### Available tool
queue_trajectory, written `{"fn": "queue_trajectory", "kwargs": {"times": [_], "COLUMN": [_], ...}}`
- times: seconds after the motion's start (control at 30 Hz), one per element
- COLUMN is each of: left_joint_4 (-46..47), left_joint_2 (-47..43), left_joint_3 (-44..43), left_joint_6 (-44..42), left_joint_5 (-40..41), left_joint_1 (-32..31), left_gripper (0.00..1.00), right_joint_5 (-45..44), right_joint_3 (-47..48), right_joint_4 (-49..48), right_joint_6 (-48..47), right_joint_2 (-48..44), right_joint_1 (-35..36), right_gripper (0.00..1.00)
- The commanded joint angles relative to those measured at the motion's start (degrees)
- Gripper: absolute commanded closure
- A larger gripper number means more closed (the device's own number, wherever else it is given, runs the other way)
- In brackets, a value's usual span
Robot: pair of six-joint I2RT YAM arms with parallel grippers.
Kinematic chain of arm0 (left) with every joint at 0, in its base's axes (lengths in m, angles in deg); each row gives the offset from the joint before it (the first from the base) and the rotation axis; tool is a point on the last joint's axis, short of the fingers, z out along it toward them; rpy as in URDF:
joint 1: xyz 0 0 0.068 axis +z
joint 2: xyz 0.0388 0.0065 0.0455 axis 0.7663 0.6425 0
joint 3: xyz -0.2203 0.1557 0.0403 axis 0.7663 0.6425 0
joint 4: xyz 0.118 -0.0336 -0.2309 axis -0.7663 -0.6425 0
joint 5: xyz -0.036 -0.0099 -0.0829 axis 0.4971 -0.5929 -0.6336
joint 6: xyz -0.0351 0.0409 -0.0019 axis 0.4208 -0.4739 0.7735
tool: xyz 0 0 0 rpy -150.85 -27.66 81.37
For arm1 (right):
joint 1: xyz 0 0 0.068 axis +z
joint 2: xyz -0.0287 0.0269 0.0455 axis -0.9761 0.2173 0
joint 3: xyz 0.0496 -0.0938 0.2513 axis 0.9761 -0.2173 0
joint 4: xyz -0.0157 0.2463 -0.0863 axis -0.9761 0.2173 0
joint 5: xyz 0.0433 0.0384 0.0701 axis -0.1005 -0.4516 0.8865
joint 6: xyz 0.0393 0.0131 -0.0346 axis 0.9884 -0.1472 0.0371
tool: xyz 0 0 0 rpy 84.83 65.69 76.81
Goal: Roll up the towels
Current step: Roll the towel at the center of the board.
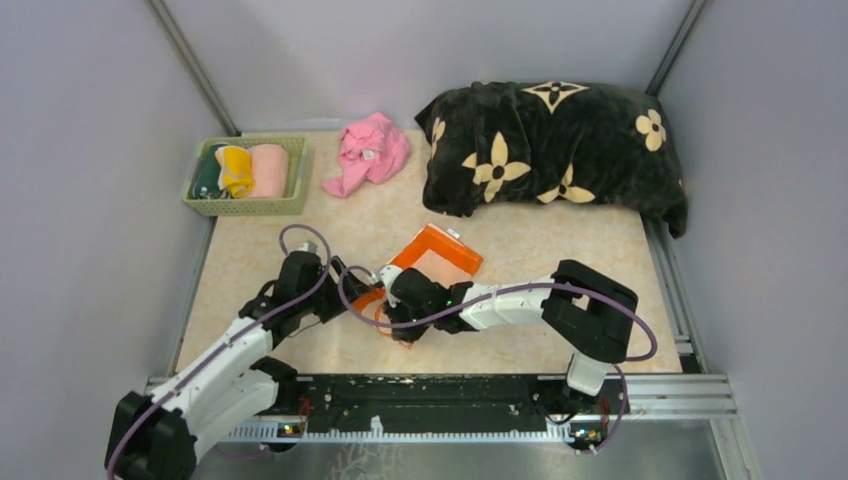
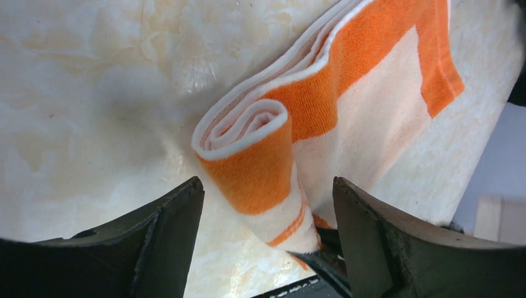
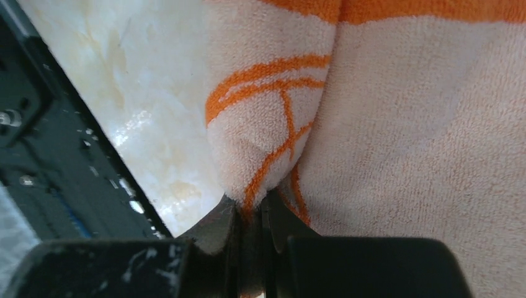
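A peach towel (image 1: 440, 258) with an orange border lies mid-table, its near end wound into a loose roll (image 2: 248, 149). My left gripper (image 2: 267, 186) is open, its two fingers standing on either side of the roll's near end without touching it. My right gripper (image 3: 251, 205) is shut on a fold of the towel (image 3: 403, 124) at the roll's other end, pinching cloth with orange line drawing. In the top view the left gripper (image 1: 362, 290) and the right gripper (image 1: 395, 320) meet at the towel's near-left corner.
A green basket (image 1: 245, 207) at the back left holds rolled cloths. A crumpled pink cloth (image 1: 368, 152) lies next to it. The big black blanket (image 1: 555, 150) with beige flowers fills the back right. A black rail (image 1: 450, 395) runs along the near edge.
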Motion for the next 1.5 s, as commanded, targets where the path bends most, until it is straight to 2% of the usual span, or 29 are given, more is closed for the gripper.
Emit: {"fn": "queue_trajectory", "kwargs": {"times": [0.0,0.2,0.43,0.6,0.73,0.87,0.93,1.0,1.1,1.23,1.47], "left_joint_4": [-7.61,-6.50,5.45,13.02,15.79,15.54,14.33,14.06,15.43,15.76,15.66], "left_joint_2": [-6.80,-10.58,-3.50,2.84,6.52,10.50,12.06,12.91,13.39,14.34,14.79], "left_joint_3": [1.38,4.40,5.62,3.80,3.32,3.30,3.59,4.25,6.04,7.17,7.74], "left_joint_6": [0.78,1.78,3.32,3.44,3.49,3.36,3.47,3.68,4.21,4.77,5.33], "left_joint_5": [0.04,-5.36,-10.44,-13.05,-12.15,-11.12,-9.75,-8.82,-8.37,-7.61,-7.51], "left_joint_1": [0.28,0.34,0.28,0.28,0.27,0.30,0.27,0.33,0.27,0.26,0.22], "left_gripper": [0.18,0.17,0.18,0.21,0.24,0.29,0.31,0.34,0.38,0.40,0.40], "right_joint_5": [15.71,26.10,38.12,39.48,38.59,35.21,32.90,28.88,19.87,7.69,-14.44], "right_joint_3": [-7.16,-15.64,-21.42,-19.29,-17.43,-15.01,-13.88,-12.07,-7.27,-3.20,1.55], "right_joint_4": [-10.41,-22.67,-38.21,-34.39,-29.74,-21.87,-17.80,-12.15,-1.77,7.90,14.39], "right_joint_6": [13.07,24.45,36.55,35.50,33.30,28.64,25.98,22.24,15.56,10.58,1.99], "right_joint_2": [-1.63,-0.66,4.73,6.30,6.21,4.02,1.60,-2.43,-7.39,-12.24,-17.66], "right_joint_1": [-4.92,-11.79,-18.69,-20.06,-20.61,-20.63,-20.50,-19.57,-16.07,-11.37,-0.07], "right_gripper": [1.00,1.00,1.00,1.00,1.00,0.98,0.88,0.72,0.59,0.54,0.51]}}
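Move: The open left hand has the roll's left end about 4 cm to its right, 1 cm back and 4 cm below. From that hand, the towel's flat part is some 6 cm ahead and 18 cm right, the pink towel 33 cm ahead and 2 cm right, and the basket 27 cm ahead and 26 cm left. The right hand still pinches the roll's near end, with the flat part about 14 cm ahead and 8 cm right. Right hand turns the pinched roll rightward some 50 degrees, releases, rises; left moves down-right, narrowing around its left end. ##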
